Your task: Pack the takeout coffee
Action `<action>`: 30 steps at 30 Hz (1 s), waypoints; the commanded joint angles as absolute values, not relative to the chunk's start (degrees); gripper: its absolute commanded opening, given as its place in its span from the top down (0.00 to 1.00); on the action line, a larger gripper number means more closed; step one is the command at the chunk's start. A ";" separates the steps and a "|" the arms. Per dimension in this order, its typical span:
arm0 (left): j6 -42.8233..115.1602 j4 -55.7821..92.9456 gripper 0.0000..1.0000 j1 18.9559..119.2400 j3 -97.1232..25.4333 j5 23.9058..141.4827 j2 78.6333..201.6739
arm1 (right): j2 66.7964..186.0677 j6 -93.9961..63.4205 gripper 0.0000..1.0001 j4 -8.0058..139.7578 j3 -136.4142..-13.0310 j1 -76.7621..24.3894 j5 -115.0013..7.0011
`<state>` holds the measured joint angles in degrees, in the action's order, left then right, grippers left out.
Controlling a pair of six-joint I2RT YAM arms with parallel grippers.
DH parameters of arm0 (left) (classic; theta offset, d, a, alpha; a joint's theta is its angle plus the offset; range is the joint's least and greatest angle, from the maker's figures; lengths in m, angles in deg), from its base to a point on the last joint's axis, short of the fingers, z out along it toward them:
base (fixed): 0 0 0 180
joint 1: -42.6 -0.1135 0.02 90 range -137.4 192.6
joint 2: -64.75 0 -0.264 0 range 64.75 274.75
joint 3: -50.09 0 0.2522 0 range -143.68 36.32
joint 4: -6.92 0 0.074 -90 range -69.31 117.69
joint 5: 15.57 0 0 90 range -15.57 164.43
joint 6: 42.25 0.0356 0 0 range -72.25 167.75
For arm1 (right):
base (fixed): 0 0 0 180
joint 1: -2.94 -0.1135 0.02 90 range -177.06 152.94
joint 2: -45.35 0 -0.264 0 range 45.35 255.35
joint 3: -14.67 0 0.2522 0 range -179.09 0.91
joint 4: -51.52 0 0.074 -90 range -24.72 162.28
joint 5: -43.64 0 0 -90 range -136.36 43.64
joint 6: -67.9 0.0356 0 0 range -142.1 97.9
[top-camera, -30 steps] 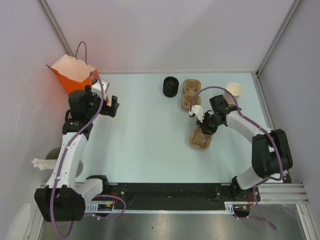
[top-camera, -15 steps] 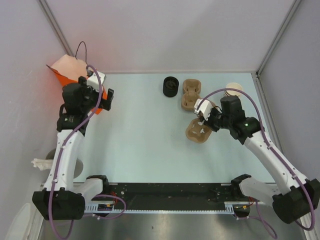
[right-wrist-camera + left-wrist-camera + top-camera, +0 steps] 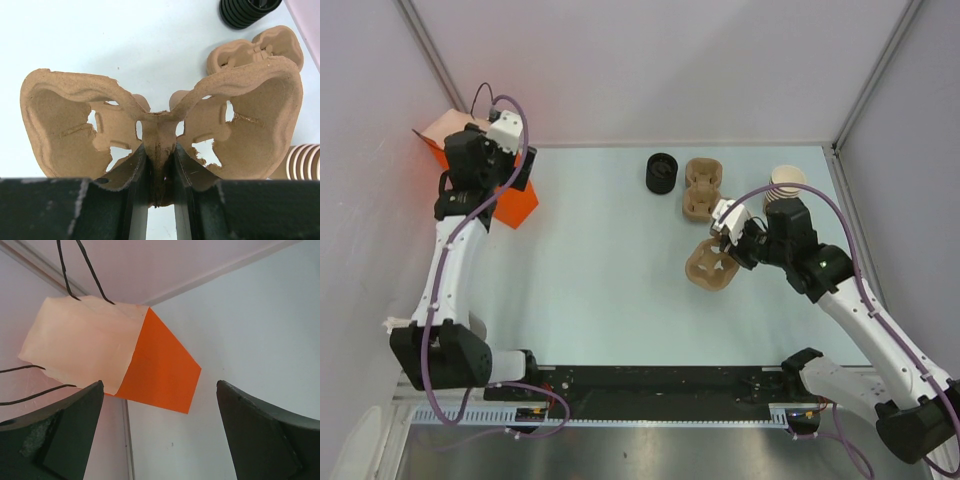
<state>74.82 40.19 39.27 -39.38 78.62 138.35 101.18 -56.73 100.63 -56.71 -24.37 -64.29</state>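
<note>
The takeout coffee is out of view. My right gripper (image 3: 732, 250) (image 3: 160, 175) is shut on the centre ridge of a moulded brown cup carrier (image 3: 708, 266) (image 3: 65, 130) and holds it off the table at centre right, both pockets facing the wrist camera. My left gripper (image 3: 517, 172) (image 3: 160, 440) stands wide open with nothing between its fingers, at the back left. It hangs just over an orange paper bag (image 3: 516, 206) (image 3: 162, 365) with a pale inside and black cord handles.
A second brown carrier (image 3: 701, 188) (image 3: 260, 45) lies at the back. A stack of black lids (image 3: 661, 172) (image 3: 247, 10) stands to its left. A stack of tan cups (image 3: 785, 183) (image 3: 303, 161) stands by the right wall. The bag leans into the back-left corner.
My left arm has swung back and left until its gripper is over the orange bag. My right gripper has lifted the carrier up.
</note>
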 commanded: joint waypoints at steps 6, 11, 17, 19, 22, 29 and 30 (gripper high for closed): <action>76.75 38.09 0.00 37.77 -47.96 74.61 147.35 | 99.58 -54.09 0.75 99.12 -56.57 -25.01 -64.64; 76.66 38.00 0.01 37.33 -50.07 73.20 150.44 | 99.84 -54.27 0.75 98.59 -55.52 -25.18 -64.03; 76.75 38.26 0.06 36.80 -51.30 72.85 154.92 | 99.67 -54.53 0.75 97.98 -54.72 -25.45 -63.85; 76.58 38.61 0.11 36.62 -52.35 72.59 156.06 | 99.67 -54.62 0.74 97.89 -54.55 -25.45 -63.67; 76.58 39.75 0.24 36.62 -54.11 72.76 158.26 | 99.67 -54.53 0.74 97.63 -54.37 -25.54 -63.59; 75.79 40.99 0.67 36.62 -55.87 73.99 159.32 | 99.75 -54.45 0.73 97.19 -53.85 -25.54 -63.32; 75.70 41.16 0.70 36.53 -55.87 73.99 159.06 | 99.76 -54.45 0.73 97.10 -53.76 -25.54 -63.41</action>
<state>76.19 41.18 36.88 -52.58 73.57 160.21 100.68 -55.07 99.67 -54.16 -25.24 -63.75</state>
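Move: The takeout bag's right-hand rim lies about 9 cm ahead of my open left hand, 4 cm to its left and 7 cm below. The bag's body is centred some 11 cm ahead, 11 cm left and 19 cm down; its far cord handle rises about 17 cm ahead and 8 cm left, near hand height. From my right hand, still holding a cup carrier, that rim is roughly 25 cm ahead, 49 cm left and 3 cm higher. I take my left hand about 8 cm forward and 4 cm to the left, up to the bag's right-hand rim, then sink it for a total drop of some 6 cm, tipping the fingertips about 10 degrees further down. Late in the descent I close the wide-open fingers to roughly a third, one finger inside the mouth and the other outside the orange wall, to pinch the rim. ##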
